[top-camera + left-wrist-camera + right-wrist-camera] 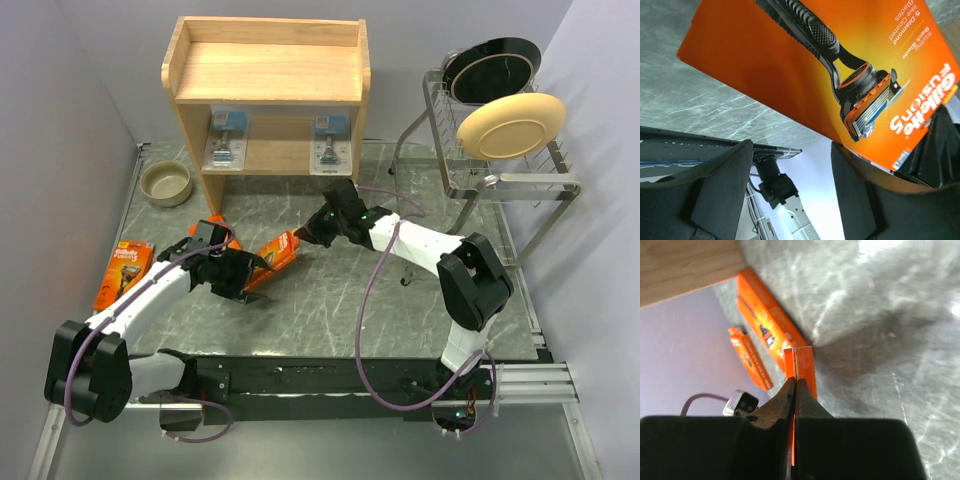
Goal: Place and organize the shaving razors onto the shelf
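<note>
The wooden shelf [268, 72] stands at the back, with two clear blister razor packs [226, 140] [331, 143] on its lower board. One orange razor pack [278, 255] hangs tilted over the table's middle. My right gripper [308, 235] is shut on that pack's thin edge [802, 365]. My left gripper [250, 272] stands open at the pack's lower end. Its printed face [790, 65] fills the left wrist view above my left gripper [790, 147], and the right finger [860, 180] touches its edge. A second orange pack [123, 272] lies at the left. A third orange pack [215, 232] is partly hidden by my left arm.
A tan bowl [165, 183] sits left of the shelf. A wire dish rack [500, 170] at the right holds a black plate [492, 65] and a cream plate [510, 125]. The right arm's purple cable [365, 300] loops over the table.
</note>
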Robot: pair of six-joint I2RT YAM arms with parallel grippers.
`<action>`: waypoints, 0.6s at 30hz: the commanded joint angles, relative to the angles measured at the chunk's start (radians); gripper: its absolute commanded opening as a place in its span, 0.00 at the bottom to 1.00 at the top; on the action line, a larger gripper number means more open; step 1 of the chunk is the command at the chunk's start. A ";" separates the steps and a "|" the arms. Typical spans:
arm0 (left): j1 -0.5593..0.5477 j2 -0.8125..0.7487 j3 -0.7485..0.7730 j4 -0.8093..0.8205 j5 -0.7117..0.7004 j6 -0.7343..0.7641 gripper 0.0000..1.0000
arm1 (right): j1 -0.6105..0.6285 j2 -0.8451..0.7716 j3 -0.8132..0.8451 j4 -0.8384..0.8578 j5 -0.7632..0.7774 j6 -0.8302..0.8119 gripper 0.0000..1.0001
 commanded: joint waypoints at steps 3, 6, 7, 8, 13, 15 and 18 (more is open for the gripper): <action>0.042 0.015 0.019 0.051 -0.065 -0.030 0.68 | 0.072 -0.045 0.008 -0.162 0.066 0.145 0.00; 0.079 -0.005 0.028 0.069 -0.087 -0.007 0.68 | 0.104 -0.069 -0.029 -0.216 0.065 0.198 0.00; 0.084 -0.008 0.023 0.070 -0.094 -0.004 0.68 | 0.111 -0.074 -0.033 -0.224 0.062 0.214 0.00; 0.090 -0.013 0.004 0.074 -0.099 -0.004 0.68 | 0.120 -0.076 -0.038 -0.230 0.059 0.217 0.00; 0.139 -0.036 -0.055 0.119 -0.116 0.022 0.67 | 0.155 -0.080 -0.023 -0.236 0.051 0.232 0.00; 0.143 -0.046 -0.069 0.136 -0.119 0.027 0.67 | 0.167 -0.080 -0.026 -0.239 0.053 0.229 0.00; 0.162 -0.056 -0.075 0.155 -0.124 0.036 0.66 | 0.184 -0.083 -0.044 -0.236 0.057 0.228 0.00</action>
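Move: The orange razor box hangs pinched at one end in the right fingers, its middle about 5 cm back, 6 cm left and 5 cm below them. The open left gripper, where it is being taken, is some 10 cm back and 8 cm left of the right fingers, 2 cm lower. From the left hand, the held box's middle is about 5 cm ahead, 2 cm right and 2 cm below; a second razor box lies 9 cm ahead, 10 cm left and 10 cm down. The held razor box is drawn back and down by the right hand, about 6 cm back and 4 to 5 cm lower, bringing its held end nearly level with the left gripper; the shut fingers keep their pinch while the wrist tips some 15 degrees further down. After a brief hold, the left hand eases about 3 cm left and a little forward beside the box, fingers still parted. ##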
